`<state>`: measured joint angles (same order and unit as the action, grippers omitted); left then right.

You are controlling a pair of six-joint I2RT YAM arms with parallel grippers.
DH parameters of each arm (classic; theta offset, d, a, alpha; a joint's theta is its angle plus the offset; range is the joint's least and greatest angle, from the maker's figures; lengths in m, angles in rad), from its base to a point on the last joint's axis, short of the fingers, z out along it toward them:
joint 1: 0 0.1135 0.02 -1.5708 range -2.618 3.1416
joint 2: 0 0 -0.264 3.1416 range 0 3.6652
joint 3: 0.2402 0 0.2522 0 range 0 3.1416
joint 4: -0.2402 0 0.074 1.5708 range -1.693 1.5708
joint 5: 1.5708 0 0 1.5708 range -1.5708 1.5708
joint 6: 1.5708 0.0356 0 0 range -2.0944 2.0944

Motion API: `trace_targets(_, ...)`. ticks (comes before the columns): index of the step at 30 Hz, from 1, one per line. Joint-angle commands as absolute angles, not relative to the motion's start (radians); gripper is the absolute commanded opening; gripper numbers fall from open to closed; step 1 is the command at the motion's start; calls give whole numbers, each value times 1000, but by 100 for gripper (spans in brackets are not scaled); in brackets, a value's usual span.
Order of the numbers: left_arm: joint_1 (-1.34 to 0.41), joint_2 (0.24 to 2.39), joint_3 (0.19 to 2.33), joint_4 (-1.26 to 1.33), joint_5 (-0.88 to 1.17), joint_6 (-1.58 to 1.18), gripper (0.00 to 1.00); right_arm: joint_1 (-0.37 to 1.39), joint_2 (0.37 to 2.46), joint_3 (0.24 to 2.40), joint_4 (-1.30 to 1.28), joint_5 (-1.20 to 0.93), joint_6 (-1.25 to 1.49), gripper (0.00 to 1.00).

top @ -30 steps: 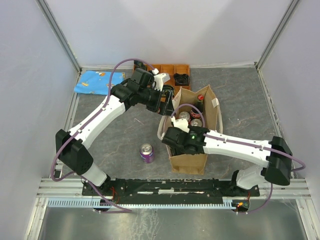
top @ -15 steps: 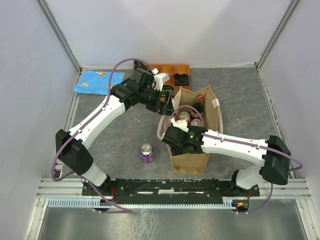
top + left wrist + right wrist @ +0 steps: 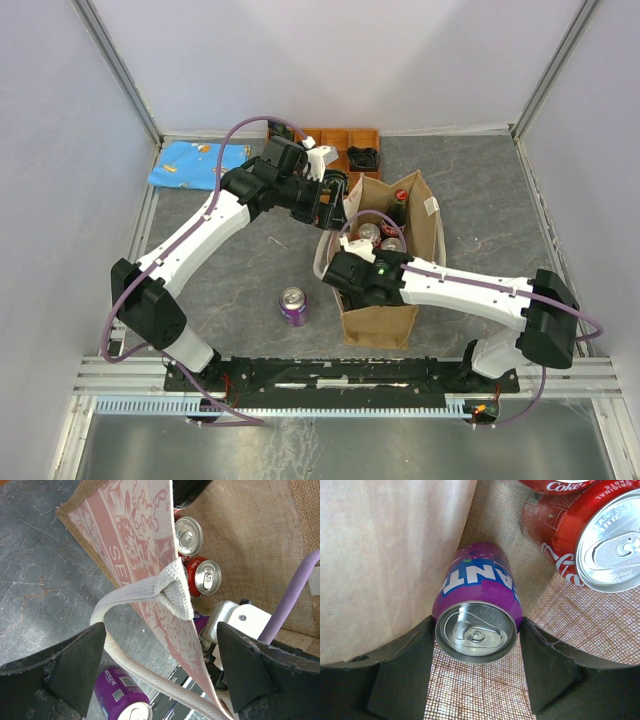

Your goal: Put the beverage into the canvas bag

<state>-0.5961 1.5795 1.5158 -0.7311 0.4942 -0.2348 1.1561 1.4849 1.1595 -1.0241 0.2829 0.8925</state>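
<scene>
The beverage, a purple can (image 3: pixel 477 610), hangs upright inside the canvas bag (image 3: pixel 385 320), close to its pale inner wall (image 3: pixel 385 555). My right gripper (image 3: pixel 476 630) is shut on the can, one pad on each side of its top. It reaches into the bag's near end (image 3: pixel 352 272). My left gripper (image 3: pixel 162 665) stands open at the bag's far left rim (image 3: pixel 335 200). The red-printed wall (image 3: pixel 135 535) and a whitish loop handle (image 3: pixel 172 587) pass between its jaws without touching them.
Two red cans (image 3: pixel 370 233) (image 3: pixel 392 245) and a dark bottle (image 3: pixel 400 200) stand in the bag. A second purple can (image 3: pixel 293 306) stands on the table left of the bag. An orange tray (image 3: pixel 345 140) and a blue cloth (image 3: pixel 195 163) lie at the back.
The right arm has edged slightly to the left with the can still in its grip. The left arm and the bag have not moved.
</scene>
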Motion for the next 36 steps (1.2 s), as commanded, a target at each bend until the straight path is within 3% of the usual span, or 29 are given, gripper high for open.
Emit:
trace_targets(1, -605, 1571, 1540, -710, 510, -198, 97, 1165, 1536, 1170, -958, 207, 857, 48)
trace_targets(7, -605, 1569, 1539, -707, 513, -199, 97, 1166, 1513, 1223, -996, 253, 838, 70)
trace_targets(13, -606, 1570, 1545, -707, 520, -198, 97, 1166, 1496, 1253, -1011, 271, 831, 81)
trace_targets(24, -607, 1560, 1549, -705, 518, -177, 97, 1167, 1459, 1317, -1074, 337, 832, 89)
trace_targets(36, -612, 1516, 1589, -634, 455, -160, 97, 1166, 1437, 1365, -1129, 407, 843, 91)
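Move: The purple can sits between the right hand's pads inside the canvas bag, its middle about 5 cm below them and 1 cm ahead. The nearest red can stands some 7 cm ahead and 6 cm to the right of the right hand, another about 11 cm ahead and 2 cm right. The bag's left wall is about 5 cm to that hand's left. From the idle left hand the held can lies roughly 17 cm back, 7 cm right and 18 cm below. The right hand lets go of the purple can's top: its fingers, still on the rim at first, spread moderately until there is a gap on both sides. While they open it starts to rise off the can, slowly and then faster, about 3 cm in all, drifting roughly 1 cm forward and 1 cm right, away from the bag's left wall, with a slight tilt of the wrist. ##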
